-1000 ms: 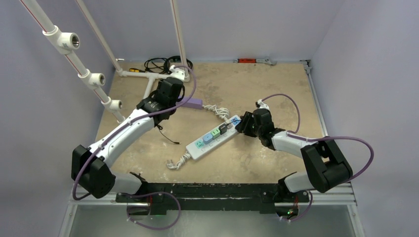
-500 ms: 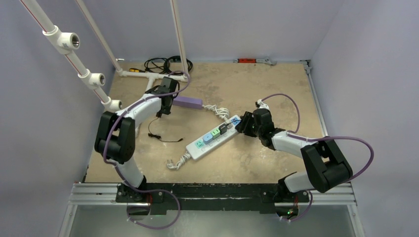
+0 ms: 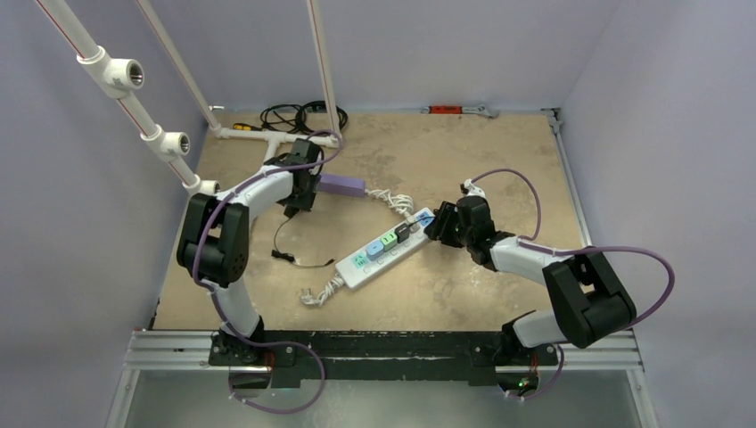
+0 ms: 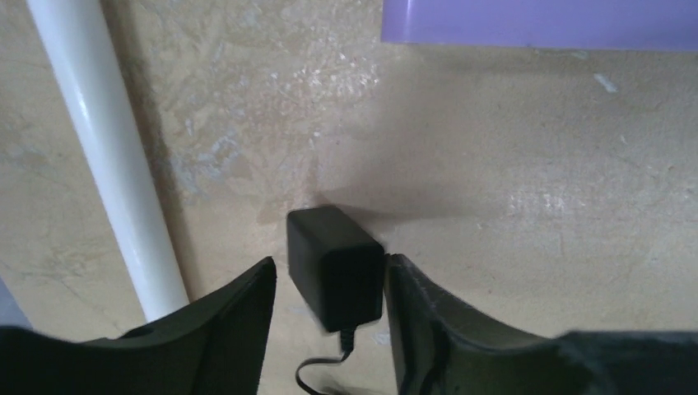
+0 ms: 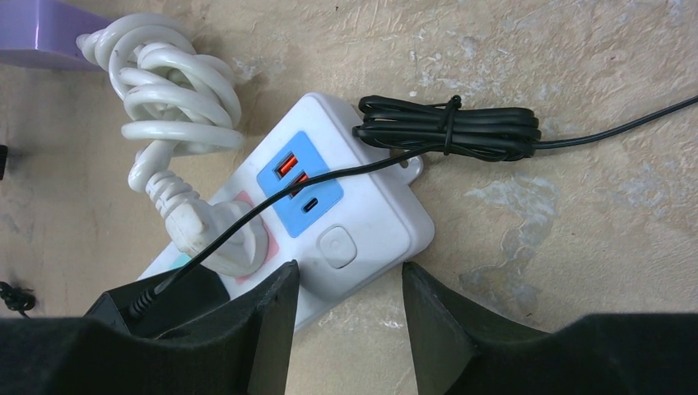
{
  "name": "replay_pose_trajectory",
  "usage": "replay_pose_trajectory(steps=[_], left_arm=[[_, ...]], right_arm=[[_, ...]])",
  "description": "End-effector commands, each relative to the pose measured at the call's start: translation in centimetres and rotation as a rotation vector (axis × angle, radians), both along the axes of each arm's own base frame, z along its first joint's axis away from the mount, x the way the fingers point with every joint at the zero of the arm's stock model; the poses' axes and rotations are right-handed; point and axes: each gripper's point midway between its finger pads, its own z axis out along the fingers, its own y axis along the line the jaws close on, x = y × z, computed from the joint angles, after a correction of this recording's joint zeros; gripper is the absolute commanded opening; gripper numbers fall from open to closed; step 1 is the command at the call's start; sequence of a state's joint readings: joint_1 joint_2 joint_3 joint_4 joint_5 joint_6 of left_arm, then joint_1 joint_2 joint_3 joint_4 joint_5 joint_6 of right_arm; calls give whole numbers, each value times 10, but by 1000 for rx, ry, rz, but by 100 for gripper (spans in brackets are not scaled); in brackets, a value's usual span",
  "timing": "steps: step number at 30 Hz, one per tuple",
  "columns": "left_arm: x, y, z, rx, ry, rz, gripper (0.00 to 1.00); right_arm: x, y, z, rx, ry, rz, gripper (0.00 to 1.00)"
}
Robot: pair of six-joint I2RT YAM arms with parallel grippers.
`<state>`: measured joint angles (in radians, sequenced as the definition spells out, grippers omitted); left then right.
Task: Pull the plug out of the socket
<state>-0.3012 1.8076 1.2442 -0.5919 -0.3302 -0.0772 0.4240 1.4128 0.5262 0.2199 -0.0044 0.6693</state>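
The socket (image 3: 374,259) is a long white strip lying slantwise mid-table. One black plug (image 3: 403,234) still sits in it, next to a white plug (image 5: 230,243) in the pink outlet. A second black plug (image 4: 333,276), trailing a thin cord (image 3: 290,242), is off the socket. It lies between the fingers of my left gripper (image 4: 331,262), which is open: the right finger touches it and the left finger stands apart. My right gripper (image 5: 350,267) is open over the socket's switch end (image 5: 370,206), with one finger above the top face and the other at its near edge.
A purple box (image 3: 341,185) lies just right of the left gripper (image 3: 299,198). A white pipe (image 4: 115,164) lies close on its left. The socket's bundled white cord (image 5: 173,74) and a tied black cord (image 5: 449,127) lie beside the right gripper (image 3: 434,223). Black cables (image 3: 285,114) sit at the back.
The left arm has come down. Its jaws have parted from the black plug, and the thin cord has shifted on the table. The right arm has not moved.
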Motion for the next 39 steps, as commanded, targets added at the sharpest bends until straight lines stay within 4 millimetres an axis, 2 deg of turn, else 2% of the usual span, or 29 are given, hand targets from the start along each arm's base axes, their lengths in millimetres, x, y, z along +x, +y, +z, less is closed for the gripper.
replay_pose_trajectory(steps=[1,4,7,10,12,15,18,22,26,29,35,39], left_arm=[[4,-7,9,-51,-14,13,58],[5,-10,20,-73,-52,11,75],[6,-18,35,-102,-107,-7,80],[6,-34,55,-118,-178,-59,82],[3,-52,69,-129,-229,-125,83],[-12,-91,90,-185,-288,-253,83],[-36,-131,108,-372,-318,-407,83],[-67,-163,123,-544,-337,-563,85],[-97,-195,112,-560,-277,-691,84],[-112,-211,98,-548,-222,-754,84],[-133,-225,71,-520,-109,-816,82],[-142,-225,50,-409,-66,-843,82]], right_arm=[[-2,1,3,-4,-9,26,52],[-2,1,2,-6,-7,25,52],[-1,0,2,-7,-8,25,52],[-1,1,2,-7,-6,27,52],[-1,1,2,-7,-6,28,52],[-2,2,2,-5,-10,36,53],[-2,1,3,-8,-13,34,53],[0,1,1,-16,-7,36,53],[1,2,-2,-23,-1,41,53],[2,2,-1,-22,-4,43,53],[2,3,0,-19,-6,47,53],[2,3,0,-19,-7,51,53]])
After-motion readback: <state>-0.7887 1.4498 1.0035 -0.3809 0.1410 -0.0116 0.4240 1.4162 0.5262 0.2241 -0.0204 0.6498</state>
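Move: The blue plug on the power strip lies about 22 cm to the left hand's right and 10 cm back, roughly at its height; the green plug is some 4 cm right of the blue one and 2 cm farther out. The loose black adapter is still between the left fingers, and the purple box lies about 12 cm right of that hand and 7 cm ahead. From the right hand, the blue plug is some 15 cm left and 5 cm back. The left fingers open wide and let go of the loose black adapter, then the hand lifts off it and arcs over to the power strip, some 22 cm right and 13 cm back, rising about 11 cm before sinking roughly 5 cm towards the blue plug. On the way the wrist turns about 45 degrees clockwise and tips so the fingers lean to the right, ending spread either side of the strip's line of plugs, not yet touching. ##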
